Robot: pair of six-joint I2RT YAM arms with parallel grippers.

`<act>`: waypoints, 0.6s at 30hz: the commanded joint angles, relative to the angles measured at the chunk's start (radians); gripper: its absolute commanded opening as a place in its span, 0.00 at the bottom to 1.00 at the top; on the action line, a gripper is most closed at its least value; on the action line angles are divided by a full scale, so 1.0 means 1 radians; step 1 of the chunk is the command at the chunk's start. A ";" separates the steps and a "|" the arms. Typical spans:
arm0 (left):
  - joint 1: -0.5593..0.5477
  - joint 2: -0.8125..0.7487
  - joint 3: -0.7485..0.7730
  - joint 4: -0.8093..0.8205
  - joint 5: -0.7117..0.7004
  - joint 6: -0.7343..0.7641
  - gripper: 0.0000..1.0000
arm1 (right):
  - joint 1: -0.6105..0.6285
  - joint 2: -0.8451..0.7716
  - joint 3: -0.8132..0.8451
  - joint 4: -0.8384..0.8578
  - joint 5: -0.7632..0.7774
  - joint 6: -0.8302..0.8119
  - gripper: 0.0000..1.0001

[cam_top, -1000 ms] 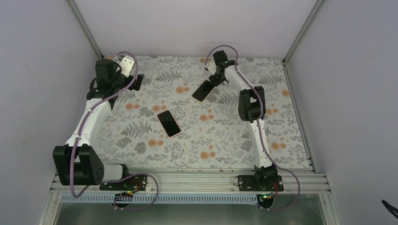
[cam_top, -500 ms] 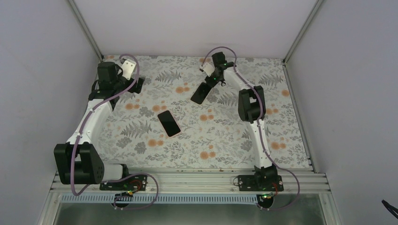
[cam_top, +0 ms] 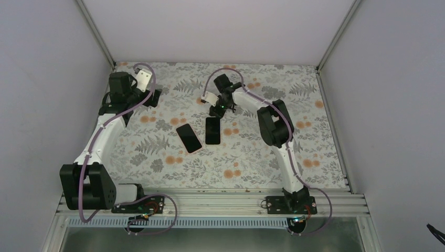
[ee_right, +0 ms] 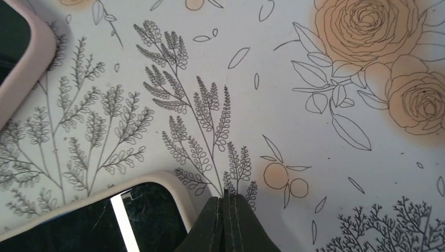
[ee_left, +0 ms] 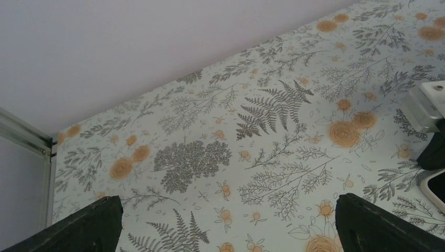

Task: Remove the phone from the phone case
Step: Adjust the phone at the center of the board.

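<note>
Two dark slabs lie side by side mid-table. The tilted one with a pinkish rim is the phone (cam_top: 189,138), whose corner shows in the right wrist view (ee_right: 13,42). The upright one just right of it, glossy black inside a cream rim, is the phone case (cam_top: 212,131) (ee_right: 141,220). My right gripper (cam_top: 217,112) (ee_right: 226,195) is shut at the case's far corner, its fingers overlapping the rim low over the cloth. Whether the case rests flat I cannot tell. Far left, my left gripper (cam_top: 151,94) (ee_left: 226,202) stands wide open with nothing between its fingers.
A floral cloth (cam_top: 157,157) covers the table. White walls close in on the left, back and right, with metal posts (cam_top: 94,31) at the far corners. The right arm's white wrist housing (ee_left: 426,105) shows at the right edge of the left wrist view.
My right gripper has swung left and nearer with the phone case, bringing it down from the far middle to beside the phone. The left arm has barely moved.
</note>
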 commanded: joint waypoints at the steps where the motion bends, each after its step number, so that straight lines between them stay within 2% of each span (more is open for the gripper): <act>1: 0.006 -0.024 -0.015 0.027 -0.001 0.009 1.00 | 0.006 -0.047 0.038 0.024 0.002 0.029 0.03; 4: 0.006 -0.027 -0.022 0.034 -0.004 0.003 1.00 | 0.039 0.028 0.165 -0.101 -0.012 0.002 0.03; 6: 0.006 -0.029 -0.021 0.031 -0.011 0.001 1.00 | 0.065 0.043 0.174 -0.124 -0.010 -0.010 0.03; 12: 0.009 -0.053 -0.037 0.027 -0.018 0.017 1.00 | 0.141 -0.021 0.059 -0.123 -0.006 -0.016 0.03; 18: 0.009 -0.047 -0.039 0.027 -0.010 0.011 1.00 | 0.163 -0.099 -0.074 -0.096 0.010 -0.005 0.04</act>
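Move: The centre phone's middle lies about 9 cm back and 2 cm to the right of the right hand, some 1 cm below, with its far end close to the shut fingertips. The pink-rimmed left phone lies roughly 13 cm back and 9 cm to the left of that hand, also about 1 cm below. From the left hand, the centre phone is some 25 cm to the right, 6 cm back and 22 cm below. With its fingers kept shut, the right hand leaves the far end of the centre phone, hopping up about 4 cm while moving left to clear the far-left corner. It then swings back and down to its starting height, ending about 7 cm back and 5 cm left in the gap between the two phones, beside the centre phone's left edge, having turned some 10 degrees counter-clockwise. ##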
